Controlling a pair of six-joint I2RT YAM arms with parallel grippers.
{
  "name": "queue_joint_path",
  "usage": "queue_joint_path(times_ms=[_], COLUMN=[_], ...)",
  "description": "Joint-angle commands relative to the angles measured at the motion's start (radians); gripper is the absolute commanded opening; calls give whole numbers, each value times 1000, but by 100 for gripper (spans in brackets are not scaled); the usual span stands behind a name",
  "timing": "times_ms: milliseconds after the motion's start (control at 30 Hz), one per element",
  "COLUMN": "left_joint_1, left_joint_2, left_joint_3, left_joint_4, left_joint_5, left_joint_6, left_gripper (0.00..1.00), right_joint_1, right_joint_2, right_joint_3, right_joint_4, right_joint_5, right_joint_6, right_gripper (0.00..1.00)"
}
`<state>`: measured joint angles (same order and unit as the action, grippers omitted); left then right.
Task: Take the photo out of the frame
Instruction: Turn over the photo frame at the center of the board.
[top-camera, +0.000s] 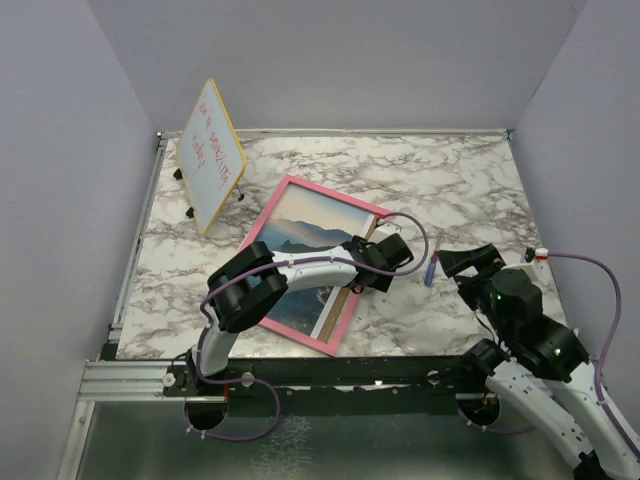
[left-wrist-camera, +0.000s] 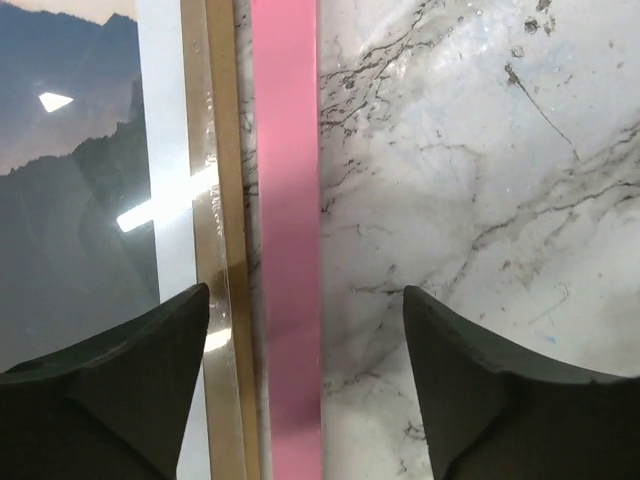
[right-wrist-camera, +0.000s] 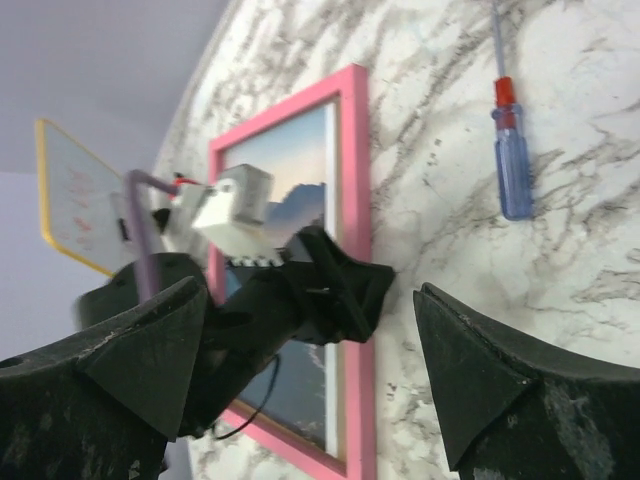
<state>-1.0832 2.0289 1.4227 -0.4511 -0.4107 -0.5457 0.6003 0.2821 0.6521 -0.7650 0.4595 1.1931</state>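
The frame (top-camera: 311, 185) lies flat on the marble table with its thin pink border up, and the photo (top-camera: 298, 228) of dark rock over blue sea shows inside it. My left gripper (top-camera: 370, 280) hovers over the frame's right side. In the left wrist view my left gripper (left-wrist-camera: 305, 330) is open, its fingers (left-wrist-camera: 120, 390) straddling the pink edge (left-wrist-camera: 290, 220); a brown strip (left-wrist-camera: 222, 180) and the photo (left-wrist-camera: 70, 200) lie left of it. My right gripper (top-camera: 448, 262) is open and holds nothing. It points at the frame (right-wrist-camera: 353, 150) from the right.
A blue screwdriver with a red collar (top-camera: 431, 268) lies on the table (top-camera: 460, 180) between the frame and my right gripper. A yellow-edged whiteboard (top-camera: 211, 155) with red writing stands at the back left. Grey walls close in the table on three sides.
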Motion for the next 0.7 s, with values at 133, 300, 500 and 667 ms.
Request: queue_joint_path(times_ms=[133, 300, 500, 667], left_joint_1=[25, 106, 268, 439], left_joint_2=[-260, -447, -650, -708], left_joint_3=[-135, -293, -500, -588], left_joint_4=[-4, 0, 76, 116], left_joint_5=[-60, -110, -88, -73], left_joint_6=[-19, -35, -4, 40], left_gripper=[87, 89, 99, 99], right_joint_1=[-4, -4, -4, -4], right_joint_2=[98, 105, 301, 451], right_joint_3=[-20, -85, -109, -137], right_joint_4=[15, 80, 220, 366], right_joint_5=[-32, -85, -259, -426], right_joint_6=[-47, -32, -83, -117], right_gripper=[90, 90, 90, 90])
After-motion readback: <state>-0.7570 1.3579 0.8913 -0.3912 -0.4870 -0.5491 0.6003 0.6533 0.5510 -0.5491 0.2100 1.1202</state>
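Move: Just above the pink frame's right rail, the left hand has its open fingers on either side of that rail; the frame's left rail lies about 26 cm to its left and 9 cm ahead, at nearly the same height, and the screwdriver 15 cm to its right and 4 cm ahead. From the right hand, the frame's right rail is roughly 18 cm left, 7 cm ahead and 20 cm below; the screwdriver is 3 cm left, 11 cm ahead, as far below. Lifting clear of the frame's right rail, the left hand first climbs some 8 cm, then sweeps about 20 cm left over the photo towards the left rail, opening its fingers fully and turning some 20 degrees counter-clockwise. The right hand, staying open, sinks about 8 cm and goes 6 cm left towards the right rail, its fingers tipping further down as it turns counter-clockwise. ##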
